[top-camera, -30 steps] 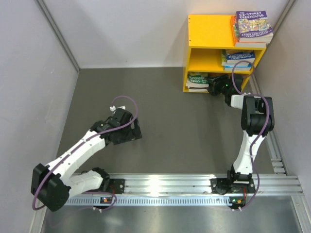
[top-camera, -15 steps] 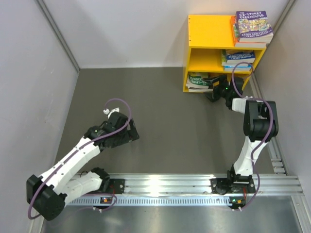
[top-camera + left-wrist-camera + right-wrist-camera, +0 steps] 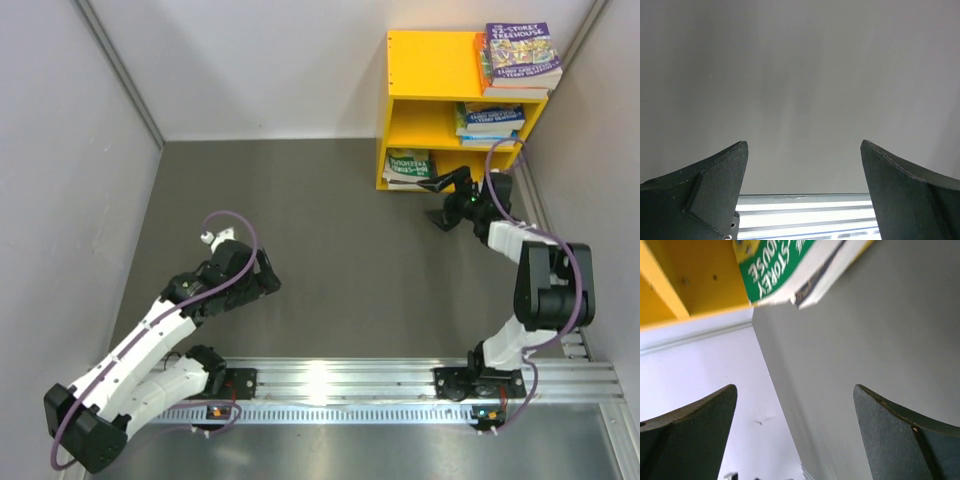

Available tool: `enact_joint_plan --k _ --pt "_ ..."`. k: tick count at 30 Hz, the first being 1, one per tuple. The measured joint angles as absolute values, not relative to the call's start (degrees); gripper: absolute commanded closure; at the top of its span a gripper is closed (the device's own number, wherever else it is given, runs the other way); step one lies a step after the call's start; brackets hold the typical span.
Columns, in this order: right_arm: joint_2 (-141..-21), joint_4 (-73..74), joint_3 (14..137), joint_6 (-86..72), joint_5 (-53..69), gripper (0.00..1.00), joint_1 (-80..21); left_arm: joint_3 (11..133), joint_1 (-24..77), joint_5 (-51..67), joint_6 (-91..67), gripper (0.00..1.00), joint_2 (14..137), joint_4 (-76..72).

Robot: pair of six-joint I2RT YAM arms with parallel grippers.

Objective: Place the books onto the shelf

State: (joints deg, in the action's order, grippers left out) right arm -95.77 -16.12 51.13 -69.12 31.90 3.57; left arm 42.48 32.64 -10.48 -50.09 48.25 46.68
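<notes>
The yellow shelf (image 3: 432, 62) stands at the far right. A stack of books (image 3: 520, 55) lies on its top, more books (image 3: 490, 120) sit in the upper compartment, and a green-covered book (image 3: 408, 166) lies in the lower one. My right gripper (image 3: 433, 203) hangs open just in front of the lower compartment, holding nothing. In the right wrist view the green book (image 3: 785, 265) and the shelf's yellow board (image 3: 690, 285) show above the open right gripper (image 3: 795, 390). My left gripper (image 3: 266, 280) is open and empty over the left of the table, as the left wrist view (image 3: 804, 145) confirms.
Grey walls (image 3: 60, 150) close in the table on the left, back and right. An aluminium rail (image 3: 400, 375) runs along the near edge by the arm bases. A second rail (image 3: 562, 300) runs along the right side beside the right arm.
The right gripper has opened wide and drawn back from the lower compartment, leaving the green book there. The left arm has moved only a little.
</notes>
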Motion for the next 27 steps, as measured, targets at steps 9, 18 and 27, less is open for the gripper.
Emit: enact_joint_plan --k 9,18,27 --pt "-74.8 -4.2 41.1 -60.9 33.1 0.02 3.5 39.5 32.6 -9.0 -49.7 0.01 50.2 42.7" --pt "-55.8 17.5 38.0 -49.6 32.0 0.02 3.5 42.2 32.6 -4.9 -47.1 0.01 64.1 33.6" --pt "-48.2 38.0 54.8 -43.3 28.1 0.01 3.5 49.1 32.6 0.6 -45.0 0.01 72.2 28.9"
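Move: The right hand is already empty and clear of the shelf. The book stack in the lower compartment lies about 18 cm ahead of it, 4 cm to its left and 6 cm lower. The middle-shelf books stand some 19 cm ahead, 12 cm right and 6 cm higher; the top books about 18 cm ahead, 13 cm right and 18 cm higher. From the left hand, the book stack is roughly 42 cm ahead, 32 cm right and 6 cm lower. Touching nothing, the right hand heads back away from the shelf by nearly 20 cm, climbing gently and then steeply to about 12 cm higher, its left side rolling down some 20 degrees, fingers still wide open. The left hand, also open and empty, sinks a little, then swings forward and to its right over bare table, turning slightly clockwise and starting to rise at the end. ##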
